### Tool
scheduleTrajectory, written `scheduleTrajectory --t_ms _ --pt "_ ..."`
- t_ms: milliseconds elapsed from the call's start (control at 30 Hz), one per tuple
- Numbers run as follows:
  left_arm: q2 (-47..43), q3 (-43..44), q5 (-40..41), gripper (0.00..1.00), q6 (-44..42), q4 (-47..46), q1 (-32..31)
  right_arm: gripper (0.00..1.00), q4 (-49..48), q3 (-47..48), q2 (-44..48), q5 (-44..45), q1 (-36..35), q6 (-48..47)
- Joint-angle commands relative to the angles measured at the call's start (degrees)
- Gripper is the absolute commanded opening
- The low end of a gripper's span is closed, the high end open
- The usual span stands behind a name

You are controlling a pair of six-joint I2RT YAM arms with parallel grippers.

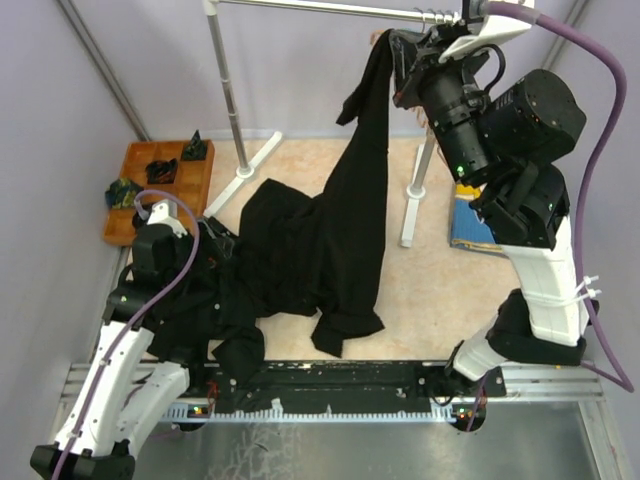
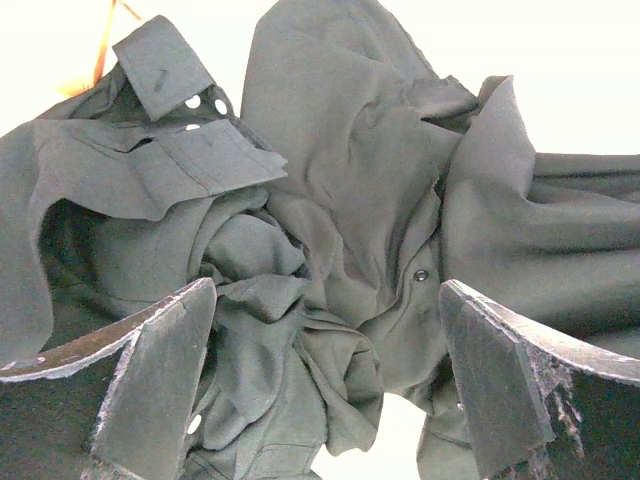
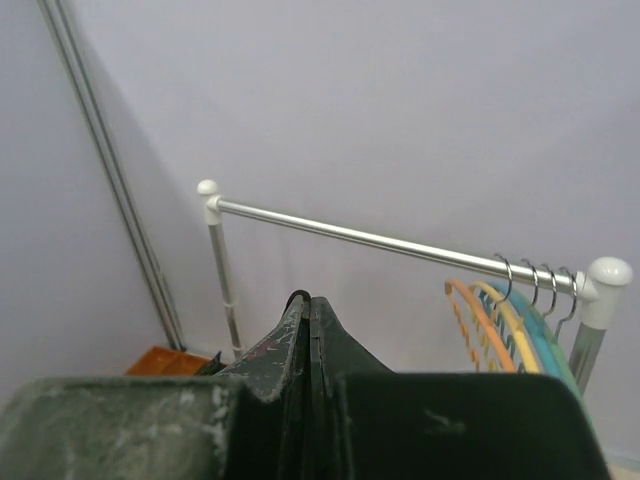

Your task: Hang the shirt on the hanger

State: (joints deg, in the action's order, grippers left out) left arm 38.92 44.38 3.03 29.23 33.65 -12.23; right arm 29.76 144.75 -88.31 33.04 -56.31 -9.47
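The black shirt (image 1: 352, 230) hangs from my right gripper (image 1: 392, 48), which is shut on its top edge high up by the rack rail. Its lower part drapes onto the table. In the right wrist view the gripper (image 3: 308, 300) is closed with a thin black fabric edge at its tips. The orange hanger (image 3: 475, 320) hangs by its hook on the rail (image 3: 360, 235), to the right of the gripper. My left gripper (image 1: 213, 245) is open over crumpled black fabric with buttons (image 2: 350, 150); the left wrist view shows the gripper (image 2: 327, 288) straddling the folds, gripping nothing.
A yellow hanger (image 3: 505, 315) and teal hangers (image 3: 540, 330) hang beside the orange one. The rack's posts (image 1: 228, 90) and white feet (image 1: 245, 170) stand at the back. An orange tray (image 1: 150, 190) lies back left. A blue-and-yellow garment (image 1: 470, 225) lies behind the right arm.
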Motion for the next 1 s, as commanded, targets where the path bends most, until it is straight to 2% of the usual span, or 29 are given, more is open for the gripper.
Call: scheduleTrajectory --t_ms 0,100,200,233,300,400,467,533,600,700,833,967 --pt "-0.12 -1.07 -2.96 0.99 -1.65 -3.00 0.28 0.00 -3.35 -5.26 3.82 -0.55 0.32 -4.98" --pt "0.69 -1.31 -2.90 0.99 -1.67 -3.17 0.28 0.00 4.55 -10.13 6.06 4.13 0.33 -2.94" --pt "2.00 -1.00 -2.97 0.99 -1.55 -2.98 0.28 0.03 10.65 -23.89 13.54 11.72 0.31 1.93" --pt "2.44 -0.98 -3.00 0.99 -1.49 -2.98 0.28 0.09 12.14 -29.03 16.62 14.05 0.33 4.97" --pt "3.43 -0.89 -2.97 0.99 -1.42 -2.99 0.30 0.29 17.11 -40.59 22.58 16.53 0.33 14.05" --pt "5.29 -0.25 -2.31 0.99 -1.36 -2.62 0.28 0.70 26.46 -49.97 27.97 16.31 0.41 24.59" --pt "6.58 0.45 -2.00 0.99 -1.34 -2.13 0.28 0.81 33.72 -52.44 28.39 15.20 0.42 30.19" --pt "7.64 0.90 -1.94 0.99 -1.31 -2.02 0.28 0.86 35.66 -55.49 28.68 11.07 0.39 31.97" --pt "8.30 1.12 -1.90 0.99 -1.29 -2.02 0.28 0.89 33.38 -59.16 29.46 5.35 0.41 31.85" --pt "8.54 1.18 -1.78 0.99 -1.01 -1.86 0.28 0.91 25.22 -65.52 29.96 -3.20 0.37 30.98" --pt "8.41 0.85 -2.12 0.99 -0.70 -1.76 0.28 0.91 15.23 -71.64 24.62 -13.25 0.08 33.18" --pt "8.30 0.84 -1.99 0.99 -0.86 -0.90 0.33 0.93 4.17 -78.20 18.19 -14.40 -5.55 32.98"
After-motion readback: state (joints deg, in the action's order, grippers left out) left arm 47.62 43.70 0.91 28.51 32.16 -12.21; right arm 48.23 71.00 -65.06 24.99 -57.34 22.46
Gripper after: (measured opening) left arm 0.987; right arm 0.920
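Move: The black shirt hangs from the right hand's shut fingers. The part still lying on the table has its middle some 65 cm below, about 10 cm to the left and 2 cm ahead. The hangers are roughly 12 cm ahead, 9 cm right and 22 cm lower; the folded blue cloth lies about 9 cm ahead, 23 cm right, at table level. From the left hand, the lying part is some 6 cm ahead, 11 cm right and 19 cm below. The shirt, still pinched high up, is taken downwards by the right hand and let go as the fingers open wide on the way. The hand drops some 43 cm towards the table, drawing a little back and swinging right, then left again, while its fingers tip over to point down, about 55 degrees. The left hand, open, sinks about 4 cm over the cloth. ##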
